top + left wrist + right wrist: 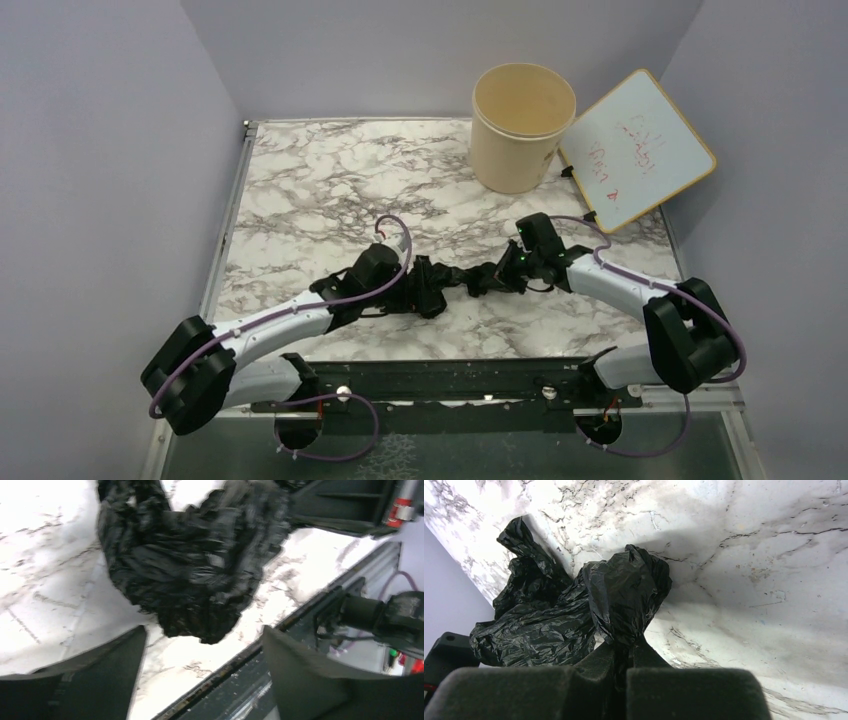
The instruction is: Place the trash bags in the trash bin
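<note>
The trash bag point(478, 280) is a crumpled, glossy black lump lying on the marble table between my two grippers. My right gripper point(626, 655) is shut on a bunched fold of the bag point(574, 610), the rest of which spreads to the left of the jaws. My left gripper point(205, 675) is open, with its fingers point(100, 675) wide apart and an edge of the bag between them. The rest of the bag point(195, 565) lies just ahead of them. The trash bin point(520, 125), a round beige tub, stands upright at the back, well beyond both grippers point(432, 290) point(505, 268).
A whiteboard point(640, 150) with a yellow frame and red writing leans at the back right, next to the bin. A dark metal rail point(450, 385) runs along the table's near edge. Grey walls close in the left, back and right sides.
</note>
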Robot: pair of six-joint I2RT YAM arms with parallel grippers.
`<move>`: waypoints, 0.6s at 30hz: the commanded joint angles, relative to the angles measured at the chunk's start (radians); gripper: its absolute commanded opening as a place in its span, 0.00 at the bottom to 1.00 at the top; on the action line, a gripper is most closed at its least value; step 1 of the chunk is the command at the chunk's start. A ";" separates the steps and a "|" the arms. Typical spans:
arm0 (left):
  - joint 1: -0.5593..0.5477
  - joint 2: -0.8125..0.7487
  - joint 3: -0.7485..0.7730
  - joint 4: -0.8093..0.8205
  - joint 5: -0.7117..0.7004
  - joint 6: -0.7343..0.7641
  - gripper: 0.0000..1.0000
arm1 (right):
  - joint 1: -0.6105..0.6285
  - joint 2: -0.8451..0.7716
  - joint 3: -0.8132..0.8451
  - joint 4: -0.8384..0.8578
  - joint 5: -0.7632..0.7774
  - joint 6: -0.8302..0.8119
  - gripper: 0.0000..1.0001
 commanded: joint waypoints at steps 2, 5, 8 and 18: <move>-0.024 0.104 -0.008 0.016 -0.189 0.145 0.63 | -0.001 0.028 0.040 -0.011 -0.027 -0.024 0.01; -0.026 0.155 0.030 0.053 -0.206 0.170 0.65 | -0.001 0.038 0.074 -0.035 -0.038 -0.058 0.01; -0.036 0.173 0.046 0.126 -0.187 0.193 0.51 | -0.001 0.034 0.103 -0.049 -0.040 -0.093 0.01; -0.039 0.274 0.496 -0.375 -0.542 0.622 0.00 | -0.012 0.057 0.332 -0.414 0.350 -0.358 0.01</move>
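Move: Below the open left hand hangs the loose end of the trash bag, about 6 cm down, 2 cm to its right and roughly level fore-and-aft. From the right hand, which already grips the bag's other end, that loose end lies some 13 cm to the left, 3 cm nearer the base and about 2 cm lower. The trash bin stands about 27 cm ahead of the right hand and 3 cm to its right. Dipping about 5 cm onto the bag's loose end, the left hand shuts its fingers on the plastic, then swings forward and back up, ending some 8 cm farther out with the wrist tilted about 30 degrees, fingers pointing more steeply down. The right hand keeps its pinch and, after a short hold, rises and reaches forward about 4 cm each. ##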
